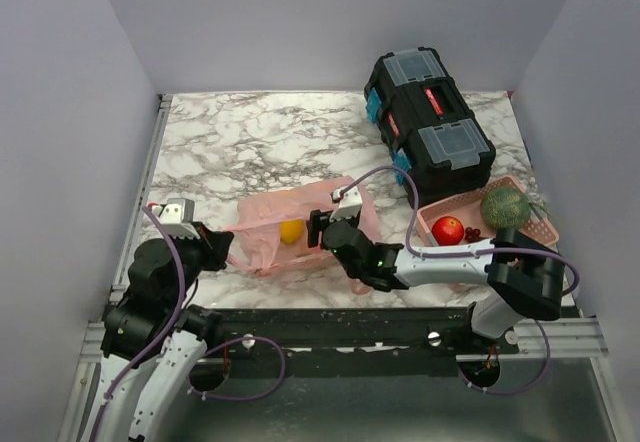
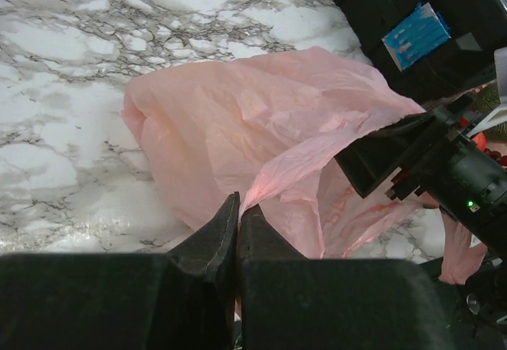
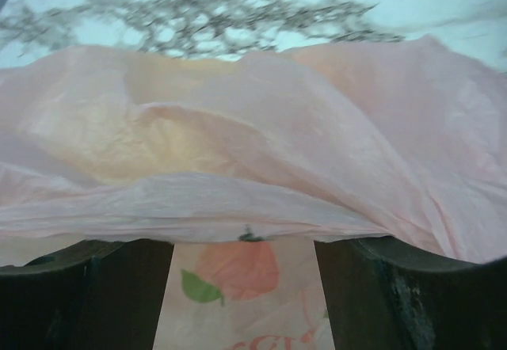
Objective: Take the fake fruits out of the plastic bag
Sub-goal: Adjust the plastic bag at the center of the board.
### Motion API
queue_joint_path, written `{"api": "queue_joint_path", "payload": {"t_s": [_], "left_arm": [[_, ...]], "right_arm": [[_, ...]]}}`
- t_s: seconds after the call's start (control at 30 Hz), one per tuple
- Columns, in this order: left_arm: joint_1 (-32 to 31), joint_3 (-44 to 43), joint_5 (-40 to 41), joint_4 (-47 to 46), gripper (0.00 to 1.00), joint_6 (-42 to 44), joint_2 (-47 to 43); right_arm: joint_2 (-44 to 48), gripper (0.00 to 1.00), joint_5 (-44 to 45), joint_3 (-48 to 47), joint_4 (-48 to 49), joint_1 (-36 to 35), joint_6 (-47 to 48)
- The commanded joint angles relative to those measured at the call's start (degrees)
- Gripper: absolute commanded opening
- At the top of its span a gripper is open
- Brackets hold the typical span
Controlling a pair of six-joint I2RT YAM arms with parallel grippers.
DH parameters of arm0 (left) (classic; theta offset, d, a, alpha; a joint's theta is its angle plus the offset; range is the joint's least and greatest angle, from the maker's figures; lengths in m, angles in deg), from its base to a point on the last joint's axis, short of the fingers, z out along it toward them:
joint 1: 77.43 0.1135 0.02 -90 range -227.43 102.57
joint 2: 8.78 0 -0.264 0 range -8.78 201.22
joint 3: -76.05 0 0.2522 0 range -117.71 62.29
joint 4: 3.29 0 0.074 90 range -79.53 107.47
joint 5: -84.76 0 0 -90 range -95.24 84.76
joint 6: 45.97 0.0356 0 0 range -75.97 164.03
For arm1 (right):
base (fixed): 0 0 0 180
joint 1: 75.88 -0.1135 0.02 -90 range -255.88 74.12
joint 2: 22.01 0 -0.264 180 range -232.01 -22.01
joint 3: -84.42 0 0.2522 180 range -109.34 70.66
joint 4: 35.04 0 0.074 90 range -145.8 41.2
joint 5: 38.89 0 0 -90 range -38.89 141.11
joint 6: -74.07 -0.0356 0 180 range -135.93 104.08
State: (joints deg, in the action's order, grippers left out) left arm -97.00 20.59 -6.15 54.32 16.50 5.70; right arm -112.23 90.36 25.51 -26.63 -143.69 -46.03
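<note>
The pink plastic bag (image 1: 285, 224) lies crumpled on the marble table near its front edge. A yellow round fruit (image 1: 290, 230) shows inside it; the other fruits are in the basket. My left gripper (image 1: 226, 246) is shut on a fold of the bag's (image 2: 261, 128) left edge, seen pinched between the fingers (image 2: 214, 239). My right gripper (image 1: 320, 230) is at the bag's right side, open, its jaws wide apart with the bag's film (image 3: 261, 152) draped across them. A yellowish shape (image 3: 158, 148) shows through the film. A printed peach (image 3: 238, 269) on the bag lies between the fingers (image 3: 87, 294).
A black toolbox (image 1: 430, 117) stands at the back right. A pink basket (image 1: 466, 206) to the right holds a red apple (image 1: 447, 229), dark grapes (image 1: 472, 233) and a green netted melon (image 1: 505, 205). The right arm (image 2: 444, 168) shows in the left wrist view.
</note>
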Motion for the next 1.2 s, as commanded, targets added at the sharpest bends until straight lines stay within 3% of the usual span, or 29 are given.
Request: {"api": "queue_joint_path", "payload": {"t_s": [0.0,0.23,0.37,0.53,0.67,0.77,0.9,1.0,1.17], "left_arm": [[0.06,0.72,-1.68,-0.88,0.0,-0.24,-0.81],[-0.11,1.17,-2.91,-1.71,0.0,0.02,0.04],[-0.1,1.23,-3.88,-1.93,0.0,0.28,1.02],[-0.11,1.26,-4.67,-2.24,0.0,0.55,2.46],[-0.08,1.28,-4.98,-2.5,0.0,0.72,2.63],[-0.09,1.35,-5.16,-2.57,0.0,0.81,2.36],[-0.11,1.35,-5.02,-2.55,0.0,0.9,1.97],[-0.11,1.35,-4.86,-2.65,0.0,0.9,1.79],[-0.11,1.39,-5.11,-2.94,0.0,0.9,1.84]], "right_arm": [[-0.15,0.72,18.36,-2.07,-4.58,0.21,2.06],[0.63,1.0,21.9,-0.29,-8.97,0.16,-0.09],[3.95,1.0,24.13,2.31,-6.7,0.6,1.99],[8.49,1.0,16.66,7.25,17.31,2.44,22.05],[5.54,1.0,5.23,10.74,38.51,7.6,26.15],[1.82,1.0,1.73,9.39,47.13,8.35,30.96],[2.59,1.0,-6.65,2.54,33.66,8.38,26.09],[6.31,1.0,-16.41,3.99,26.41,8.32,19.03],[6.54,0.97,-40.47,7.39,15.99,7.47,10.68]]}}
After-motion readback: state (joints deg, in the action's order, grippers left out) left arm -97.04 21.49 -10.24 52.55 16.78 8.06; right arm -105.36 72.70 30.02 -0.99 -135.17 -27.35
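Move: The right hand, its fingers partly open, is at the rim of the plastic bag; the bag's middle lies some 3 cm to its left, 1 cm ahead and 5 cm below. A yellow fruit in the bag is about 6 cm left, 2 cm ahead and 8 cm lower. The black toolbox is centred roughly 24 cm ahead and 26 cm right. From the left hand, already pinching the bag, its middle is some 5 cm ahead, 16 cm right and 15 cm down. Staying at the bag's rim, the right fingers spread to full width as the hand swings about 8 cm right, turning clockwise. It then rises some 11 cm with a forward reach, tips its fingers up about 20 degrees, and comes back left over the fruit, easing back and turning counter-clockwise, the open fingers bearing the film up. The left hand keeps its pinch, drifting slightly right. ##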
